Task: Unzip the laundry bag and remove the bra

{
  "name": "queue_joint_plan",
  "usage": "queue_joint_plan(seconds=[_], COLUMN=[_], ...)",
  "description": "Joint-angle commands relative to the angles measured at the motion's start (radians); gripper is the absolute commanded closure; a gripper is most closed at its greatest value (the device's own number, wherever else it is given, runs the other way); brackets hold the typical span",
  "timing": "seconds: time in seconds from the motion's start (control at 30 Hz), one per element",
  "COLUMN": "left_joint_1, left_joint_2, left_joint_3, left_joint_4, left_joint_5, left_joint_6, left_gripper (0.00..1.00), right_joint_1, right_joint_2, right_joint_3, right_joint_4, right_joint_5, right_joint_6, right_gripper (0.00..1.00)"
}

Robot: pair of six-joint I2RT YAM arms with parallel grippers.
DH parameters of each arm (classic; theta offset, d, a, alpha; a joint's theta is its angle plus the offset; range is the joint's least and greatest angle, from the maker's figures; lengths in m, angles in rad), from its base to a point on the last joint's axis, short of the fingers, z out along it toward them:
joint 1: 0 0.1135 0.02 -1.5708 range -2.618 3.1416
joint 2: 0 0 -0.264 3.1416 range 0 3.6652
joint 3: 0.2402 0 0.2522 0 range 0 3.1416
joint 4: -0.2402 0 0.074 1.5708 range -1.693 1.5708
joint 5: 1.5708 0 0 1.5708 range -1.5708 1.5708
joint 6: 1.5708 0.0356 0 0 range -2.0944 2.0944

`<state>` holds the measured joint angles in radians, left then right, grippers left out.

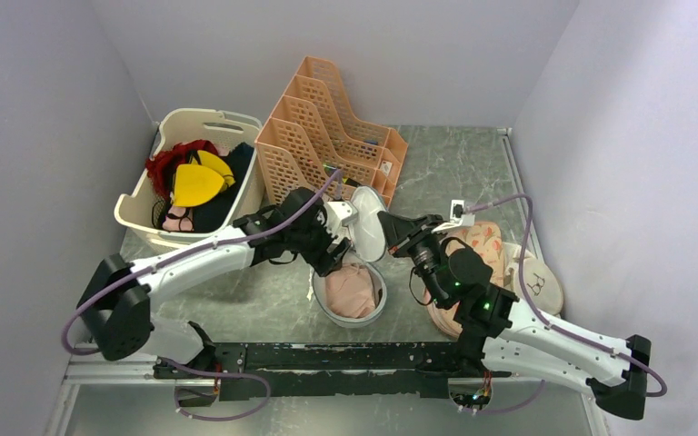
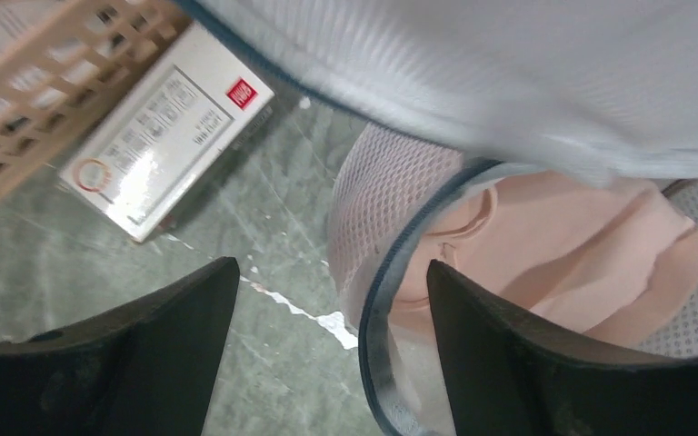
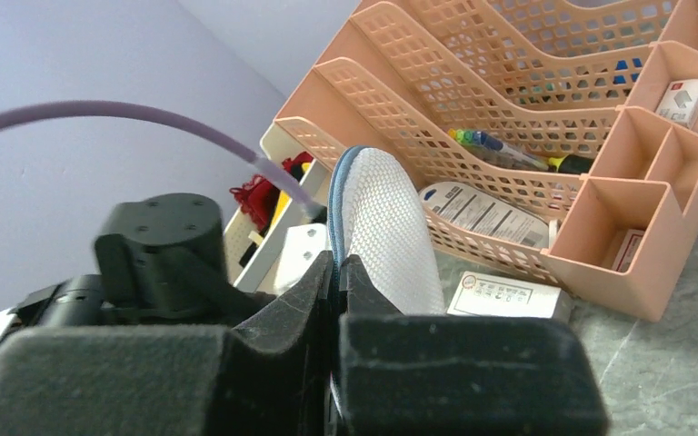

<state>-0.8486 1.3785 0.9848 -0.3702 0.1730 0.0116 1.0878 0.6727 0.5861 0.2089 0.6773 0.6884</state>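
The laundry bag [image 1: 320, 300] sits unzipped at the table's near middle, its round mesh lid [image 1: 367, 223] raised upright. The pale pink bra [image 1: 352, 292] lies inside. My right gripper [image 1: 393, 232] is shut on the lid's blue zip edge [image 3: 336, 195] and holds it up; the jaws meet in the right wrist view [image 3: 338, 261]. My left gripper [image 1: 332, 262] is open and empty over the bag's left rim. In the left wrist view [image 2: 332, 268] its fingers straddle the zip rim [image 2: 383, 291], one over the table, one over the bra [image 2: 563, 245].
A peach desk organizer [image 1: 327, 136] stands just behind the bag, with a white box [image 2: 159, 145] at its foot. A cream basket [image 1: 136, 213] of red, yellow and black clothes is back left. A peach printed pad [image 1: 491, 245] and white discs [image 1: 538, 286] lie right.
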Motion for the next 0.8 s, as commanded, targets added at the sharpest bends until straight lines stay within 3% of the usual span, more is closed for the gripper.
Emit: queue_joint_plan(seconds=[0.0, 0.13, 0.23, 0.33, 0.4, 0.5, 0.57, 0.63, 0.7, 0.77], left_joint_1=[0.019, 0.028, 0.033, 0.036, 0.038, 0.042, 0.043, 0.045, 0.046, 0.047], left_joint_2=[0.071, 0.070, 0.030, -0.009, -0.024, -0.036, -0.036, -0.028, -0.017, -0.011], left_joint_3=[0.056, 0.069, 0.058, 0.044, 0.041, 0.040, 0.037, 0.035, 0.046, 0.052], left_joint_4=[-0.068, -0.074, -0.057, -0.042, -0.035, -0.025, -0.020, -0.018, -0.030, -0.038], left_joint_5=[0.092, 0.086, 0.049, 0.030, 0.036, 0.052, 0.057, 0.059, 0.062, 0.062], left_joint_6=[-0.017, -0.010, -0.006, 0.003, 0.005, 0.011, 0.010, 0.011, 0.017, 0.019], left_gripper=[0.21, 0.51, 0.75, 0.90, 0.93, 0.93, 0.93, 0.93, 0.93, 0.93], right_joint_1=[-0.003, -0.004, -0.005, -0.007, -0.007, -0.018, -0.036, -0.057, -0.114, -0.188], right_joint_2=[-0.023, -0.035, -0.032, -0.056, -0.087, -0.098, -0.072, -0.013, 0.079, 0.173], right_joint_3=[-0.011, 0.000, 0.034, 0.005, -0.028, -0.037, -0.004, 0.038, 0.090, 0.153], right_joint_4=[-0.009, -0.114, -0.361, -0.480, -0.539, -0.764, -0.908, -0.893, -0.868, -0.894], right_joint_5=[0.073, 0.153, 0.281, 0.330, 0.382, 0.492, 0.515, 0.465, 0.370, 0.253], right_joint_6=[0.056, 0.073, 0.172, 0.214, 0.217, 0.364, 0.448, 0.350, 0.243, 0.195], right_gripper=[1.00, 1.00, 1.00, 0.99, 0.93, 0.71, 0.62, 0.52, 0.29, 0.15])
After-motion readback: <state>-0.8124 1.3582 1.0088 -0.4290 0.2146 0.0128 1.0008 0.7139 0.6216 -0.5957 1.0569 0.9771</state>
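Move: The near-left rim of the laundry bag's open mouth sits between the left fingers, about 3 cm below them. The bra lies inside, some 6 cm back, 3 cm right and 8 cm below; the white box 6 cm ahead, 2 cm right and 10 cm down. From the right hand, already pinching the raised lid, the bra is about 6 cm back, 6 cm left and 23 cm below; the floral bag is 5 cm back, 18 cm right and 28 cm down. Lower the left gripper about 3 cm over the bag's rim, shut its fingers to pinch the edge, then lift roughly 4 cm, keeping hold. Meanwhile swing the right hand right and down, about 12 cm each way, away from the bag's mouth towards the floral bag, turning clockwise and tipping down, and open its fingers on the way so that the lid comes free. ##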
